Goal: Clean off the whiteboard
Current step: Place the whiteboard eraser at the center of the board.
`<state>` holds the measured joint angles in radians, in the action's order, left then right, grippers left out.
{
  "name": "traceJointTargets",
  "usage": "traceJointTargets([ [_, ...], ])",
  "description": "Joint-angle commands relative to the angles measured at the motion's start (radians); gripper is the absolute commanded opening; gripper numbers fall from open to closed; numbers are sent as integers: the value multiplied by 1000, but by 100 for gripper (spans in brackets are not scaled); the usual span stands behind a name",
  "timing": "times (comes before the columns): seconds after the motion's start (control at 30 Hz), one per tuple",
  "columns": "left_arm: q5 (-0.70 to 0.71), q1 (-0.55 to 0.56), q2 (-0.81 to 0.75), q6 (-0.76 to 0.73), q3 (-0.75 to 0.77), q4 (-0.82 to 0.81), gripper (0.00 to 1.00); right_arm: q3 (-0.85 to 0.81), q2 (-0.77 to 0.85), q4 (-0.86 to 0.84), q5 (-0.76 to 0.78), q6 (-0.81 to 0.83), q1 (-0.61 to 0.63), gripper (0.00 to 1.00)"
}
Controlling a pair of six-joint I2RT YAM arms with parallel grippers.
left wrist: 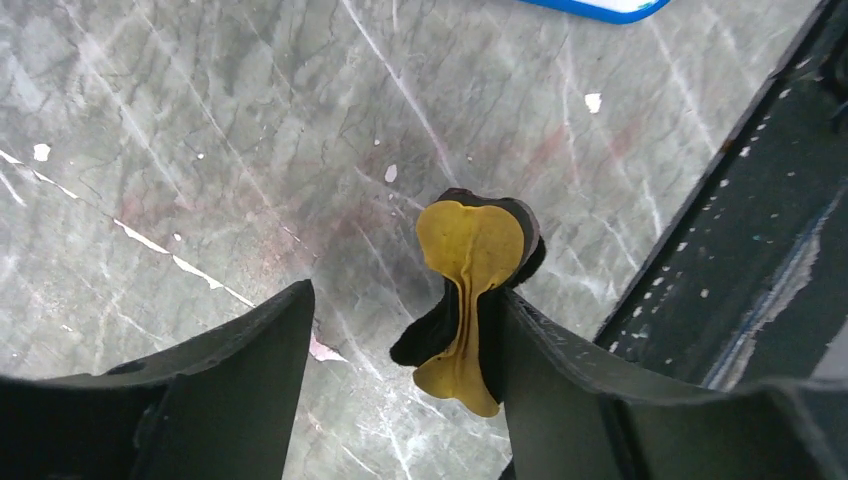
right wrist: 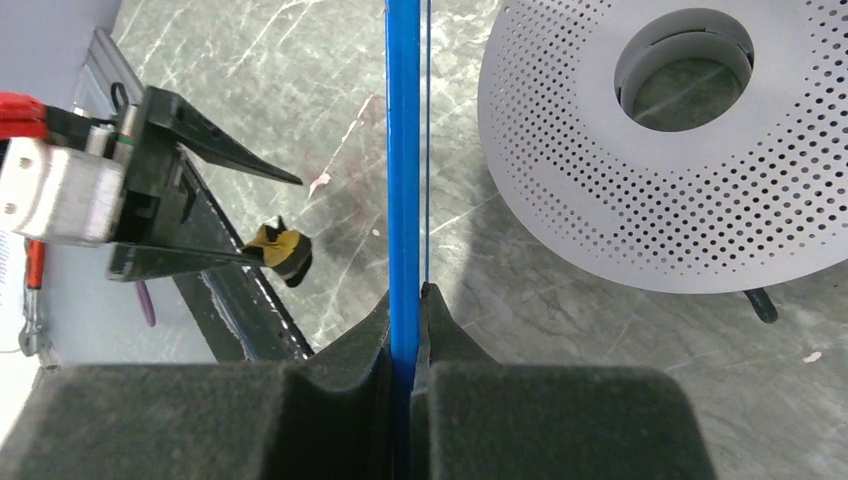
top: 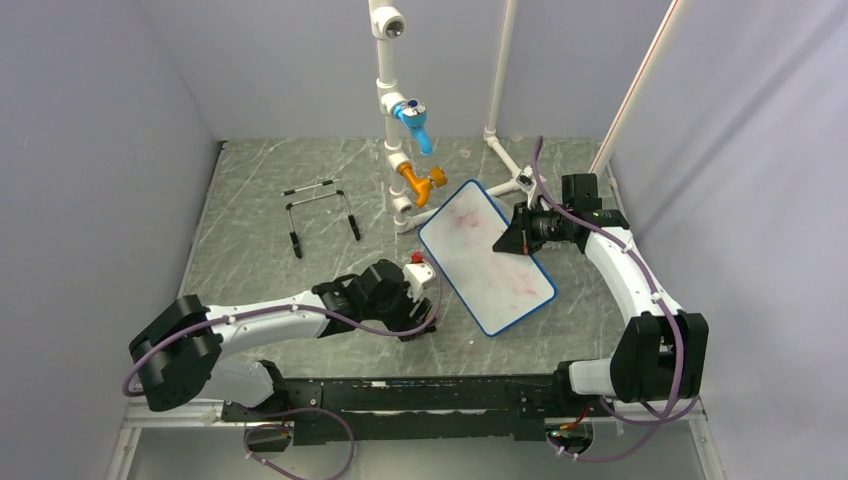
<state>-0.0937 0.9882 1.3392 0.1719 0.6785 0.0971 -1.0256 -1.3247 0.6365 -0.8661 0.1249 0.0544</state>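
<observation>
The whiteboard (top: pixel 487 258), white with a thin blue frame and faint pink smears, is held tilted over the middle of the table. My right gripper (top: pixel 512 240) is shut on its right edge; in the right wrist view the blue frame (right wrist: pixel 404 150) runs straight up from between the closed jaws (right wrist: pixel 408 295). My left gripper (top: pixel 420 318) hangs open near the board's near-left corner. A folded yellow and black eraser pad (left wrist: pixel 470 285) rests against its right finger (left wrist: pixel 560 390), apart from the left finger (left wrist: pixel 250 370). The pad (right wrist: pixel 280 250) also shows in the right wrist view.
A white pipe frame with a blue valve (top: pixel 412 125) and an orange valve (top: pixel 420 182) stands behind the board. A small black wire stand (top: pixel 320 212) sits at the back left. A grey perforated disc (right wrist: pixel 640 150) shows in the right wrist view. A black rail (top: pixel 400 395) lines the near edge.
</observation>
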Motion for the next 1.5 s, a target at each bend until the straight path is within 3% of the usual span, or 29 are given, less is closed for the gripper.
traceJointTargets([
  [0.0, -61, -31, -75, 24, -30, -70, 73, -32, 44, -12, -14, 45, 5, 0],
  [0.23, -48, -56, -36, 9, -13, -28, 74, -28, 47, 6, -11, 79, 8, 0],
  [0.63, 268, -57, 101, 3, 85, 53, 75, -28, 65, 99, -69, 193, 96, 0],
  [0.77, 319, -58, 104, 19, 99, 39, 86, 6, 103, 105, -78, 213, 111, 0],
  [1.07, 283, -96, 87, 32, 90, -6, 90, 15, 142, 144, -120, 251, 123, 0],
  [1.47, 245, -106, 43, 38, 84, -54, 92, 24, 87, 136, -16, 238, 205, 0],
])
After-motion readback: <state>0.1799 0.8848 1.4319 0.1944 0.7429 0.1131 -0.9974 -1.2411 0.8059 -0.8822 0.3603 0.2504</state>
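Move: From the left hand, the middle of the whiteboard lies about 12 cm ahead, 11 cm to the right and roughly 5 cm higher. The eraser still clings to this hand's rear finger, some 3 cm back, 1 cm right and 1 cm below. From the right hand, which grips the board's far-right edge, the board's middle is about 3 cm back, 3 cm left and 4 cm lower; the perforated disc is about 6 cm ahead, 3 cm left and 14 cm below. Left hand carries the eraser 8 cm forward-left, opening wider, while the right pulls the board 8 cm back-left. ##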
